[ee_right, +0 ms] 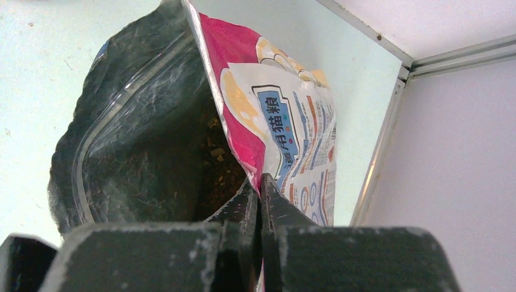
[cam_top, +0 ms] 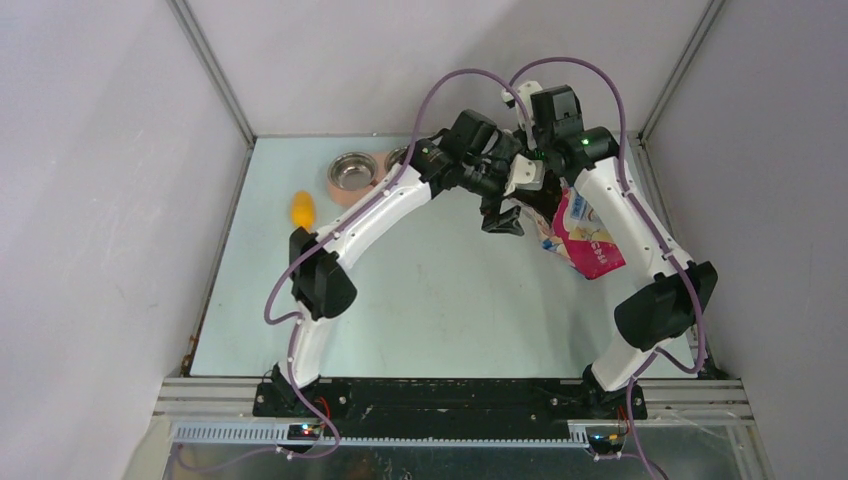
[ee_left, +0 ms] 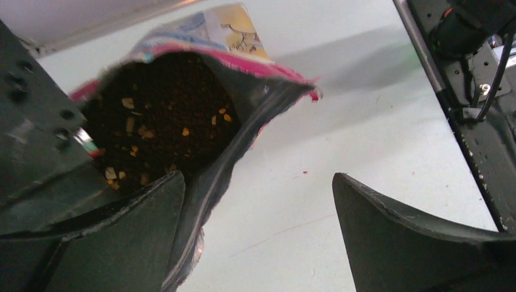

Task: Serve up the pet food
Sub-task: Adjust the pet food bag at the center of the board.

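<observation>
The pet food (ee_left: pixel 164 115) is dark brown kibble with a few pale bits, lying inside an open cartoon-printed bag (ee_right: pixel 292 134). That bag (cam_top: pixel 585 240) stands at the back right of the table. My right gripper (ee_right: pixel 260 185) is shut on the bag's pink rim, one finger inside the mouth and one outside. More kibble (ee_right: pixel 220 167) shows just past its fingers. My left gripper (ee_left: pixel 258 201) is open at the bag's mouth. Its left finger (ee_left: pixel 140 237) overlaps the opening, and the bag's near wall runs just inside that finger. The other finger (ee_left: pixel 401 231) is over bare table.
A pink twin-bowl feeder (cam_top: pixel 338 190) with steel bowls sits at the back centre-left, partly hidden by my left arm. A yellow scoop (cam_top: pixel 302 208) lies to the left of it. Grey walls close in the table on three sides. Both forearms meet above the bag.
</observation>
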Controlling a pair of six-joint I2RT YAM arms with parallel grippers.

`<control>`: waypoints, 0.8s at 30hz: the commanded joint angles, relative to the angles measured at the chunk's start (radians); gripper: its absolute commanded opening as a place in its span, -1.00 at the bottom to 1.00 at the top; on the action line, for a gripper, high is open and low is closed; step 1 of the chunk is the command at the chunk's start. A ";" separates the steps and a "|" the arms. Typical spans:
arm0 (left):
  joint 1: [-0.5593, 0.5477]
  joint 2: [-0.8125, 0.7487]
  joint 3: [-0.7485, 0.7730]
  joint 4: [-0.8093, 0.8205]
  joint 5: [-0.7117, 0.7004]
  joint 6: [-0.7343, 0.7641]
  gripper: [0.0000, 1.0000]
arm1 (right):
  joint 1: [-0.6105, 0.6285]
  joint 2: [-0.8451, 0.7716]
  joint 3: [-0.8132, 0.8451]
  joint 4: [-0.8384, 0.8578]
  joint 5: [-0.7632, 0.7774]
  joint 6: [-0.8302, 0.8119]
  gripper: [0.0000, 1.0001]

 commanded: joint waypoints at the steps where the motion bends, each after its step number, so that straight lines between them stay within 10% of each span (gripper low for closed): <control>1: -0.005 0.035 0.054 -0.017 -0.021 0.069 0.97 | 0.013 -0.066 0.071 0.021 -0.061 0.029 -1.00; 20: -0.012 0.106 0.079 -0.066 -0.060 0.127 0.03 | 0.007 -0.067 0.104 -0.026 -0.072 0.017 -1.00; 24: -0.020 0.110 0.069 -0.032 -0.121 0.087 -0.56 | 0.007 -0.065 0.107 -0.043 -0.071 0.014 -1.00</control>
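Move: Just below the open left fingers is the near rim of the pet food bag, about 2 cm ahead, 1 cm right and 5 cm down. The bag's body lies some 12 cm right of that hand, 3 cm nearer the base and 14 cm lower. The far rim, still pinched by the right hand, is about 12 cm ahead and 6 cm right of the left hand, about level with it. From the right hand, the near rim is roughly 10 cm back, 5 cm left and 5 cm below. Sinking about 4.5 cm and edging some 2 cm forward, the left hand brings its spread fingers down astride the bag's near rim, one inside the mouth and one outside. Its fingers close from wide open to about a quarter of their range around the black film. The right hand keeps its pinch on the far rim, almost still. ##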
